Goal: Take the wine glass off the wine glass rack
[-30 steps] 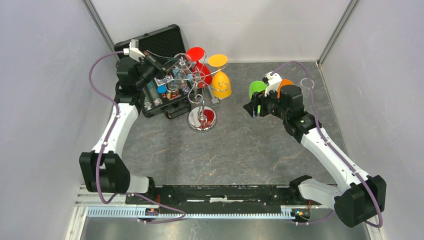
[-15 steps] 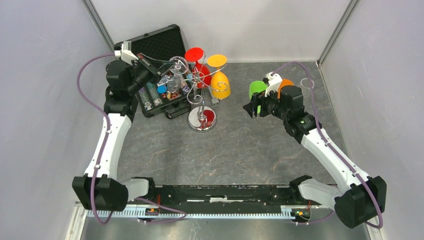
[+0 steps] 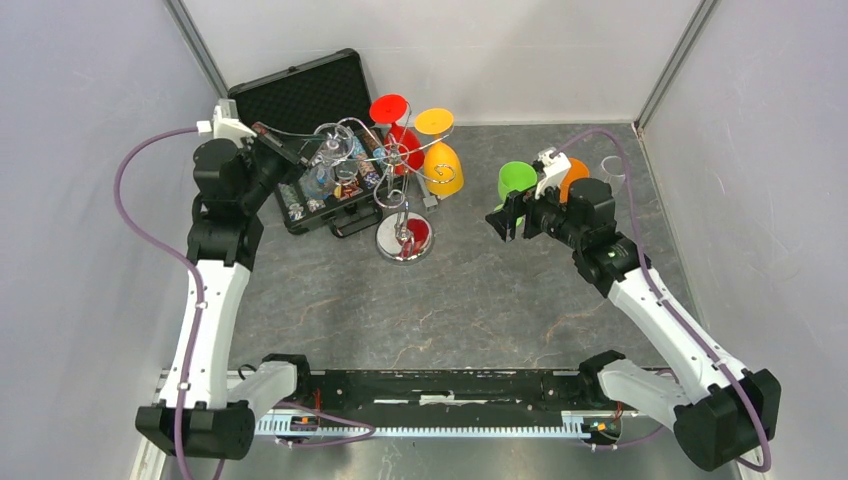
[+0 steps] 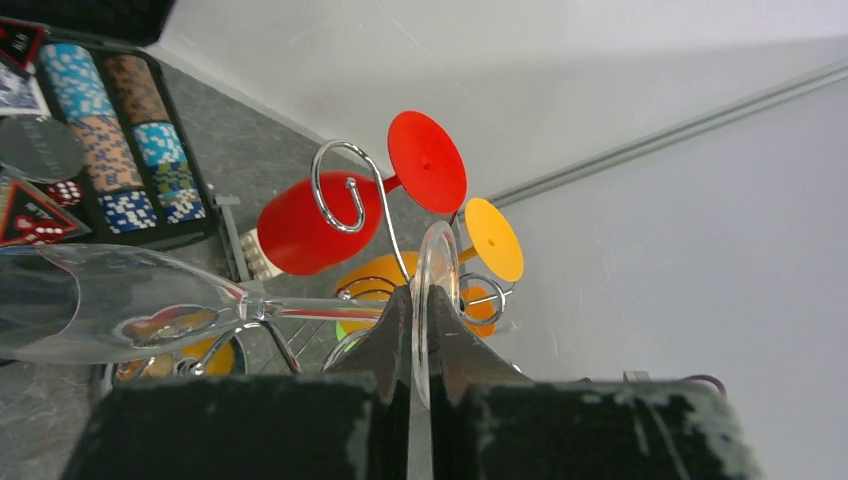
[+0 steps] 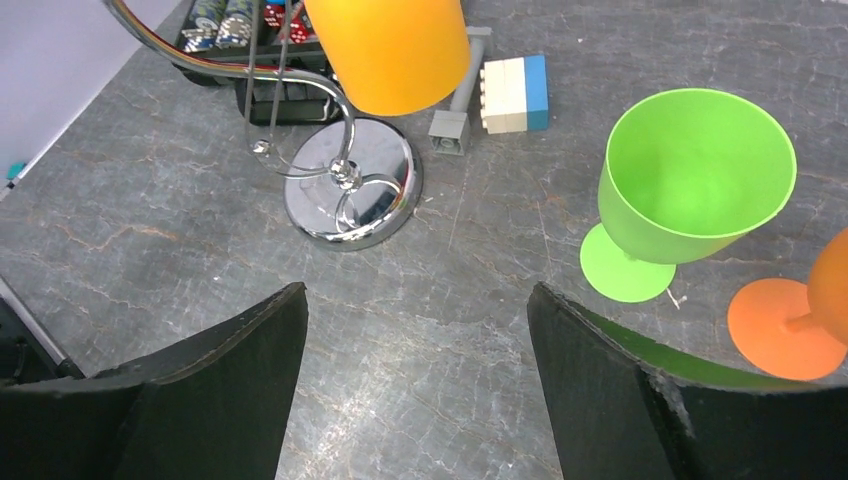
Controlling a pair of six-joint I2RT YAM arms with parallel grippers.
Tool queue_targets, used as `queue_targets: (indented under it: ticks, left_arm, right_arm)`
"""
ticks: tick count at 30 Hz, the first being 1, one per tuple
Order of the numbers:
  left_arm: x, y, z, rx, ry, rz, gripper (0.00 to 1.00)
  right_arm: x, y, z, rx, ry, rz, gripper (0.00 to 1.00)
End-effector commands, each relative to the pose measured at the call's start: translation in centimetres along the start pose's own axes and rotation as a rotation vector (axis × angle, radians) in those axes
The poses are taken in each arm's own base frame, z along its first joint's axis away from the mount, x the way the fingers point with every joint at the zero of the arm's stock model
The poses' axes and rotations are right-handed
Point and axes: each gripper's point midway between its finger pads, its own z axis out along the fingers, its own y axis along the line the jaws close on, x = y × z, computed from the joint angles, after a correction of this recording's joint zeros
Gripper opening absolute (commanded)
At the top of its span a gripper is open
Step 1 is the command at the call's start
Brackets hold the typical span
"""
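Observation:
My left gripper [image 3: 288,152] [image 4: 420,290] is shut on the round foot of a clear wine glass [image 3: 325,165] [image 4: 110,305]. The glass hangs upside down, bowl toward the chip case, just left of the wine glass rack's [image 3: 404,238] [image 4: 340,185] curled hooks. I cannot tell whether its stem touches the wire. A red glass [image 3: 398,130] [image 4: 300,225] and a yellow glass [image 3: 442,168] [image 5: 390,50] hang from the rack. My right gripper [image 3: 503,222] [image 5: 418,290] stands open over bare table, right of the rack's mirror base [image 5: 350,195].
An open black case of coloured chips [image 3: 310,95] [image 4: 120,130] sits behind and left of the rack. A green glass [image 3: 517,180] [image 5: 690,175] and an orange glass [image 3: 573,172] [image 5: 785,328] stand by my right gripper. A small block [image 5: 515,92] lies near the rack base.
My left arm has drawn back to the left, carrying the clear glass away from the rack's centre. My right gripper's jaws have spread wider.

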Motion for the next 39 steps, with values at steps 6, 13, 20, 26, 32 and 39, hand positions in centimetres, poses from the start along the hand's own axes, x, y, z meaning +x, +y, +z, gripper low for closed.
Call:
queue_targets:
  ticks: [6, 13, 20, 26, 32, 39]
  left_arm:
    - [-1.8, -2.6, -7.4, -0.045, -0.109, 0.15, 0.02]
    - [3.0, -1.8, -12.8, -0.053, 0.032, 0.145, 0.02]
    - [9.3, -4.3, -15.3, 0.176, 0.297, -0.051, 0.02]
    - [11.8, -5.1, -16.0, 0.287, 0.428, -0.197, 0.02]
    - [12.5, -5.9, -15.5, 0.376, 0.479, -0.302, 0.02]
    - [14.9, -5.6, -14.6, 0.382, 0.536, -0.365, 0.02]
  right_arm:
    - [-2.6, 4.4, -1.5, -0.223, -0.146, 0.018, 0.85]
    - [-2.2, 8.7, -2.6, -0.47, -0.236, 0.087, 0.83]
    - [-1.1, 14.2, -3.0, -0.653, -0.296, -0.001, 0.83]
    - [-1.2, 19.0, -3.1, -0.725, -0.405, -0.102, 0.83]
    - [-1.7, 21.5, -2.6, -0.721, -0.501, -0.197, 0.83]
    - [-2.9, 23.3, -1.7, -0.752, -0.558, -0.232, 0.83]
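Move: The left gripper already holds the clear wine glass by its foot, bowl hanging down. The open right gripper, its receiver, waits some 33 cm to its right, 3 cm back and 15 cm lower; the red glass hangs 10 cm ahead, 12 cm right, the yellow 6 cm ahead, 19 cm right, both about 9 cm down. From the right gripper the clear glass is 33 cm left, 5 cm ahead, 7 cm up; the green glass stands 14 cm ahead, 4 cm right, 14 cm down. Bring the left gripper back about 18 cm, away from the rack arms, fingers shut on the glass foot; midway swing it right and lower it slightly, turning some 30 degrees clockwise. Meanwhile sweep the open right gripper left and back, rising a little and turning counter-clockwise until its fingers face the hanging glass, still without touching it. ##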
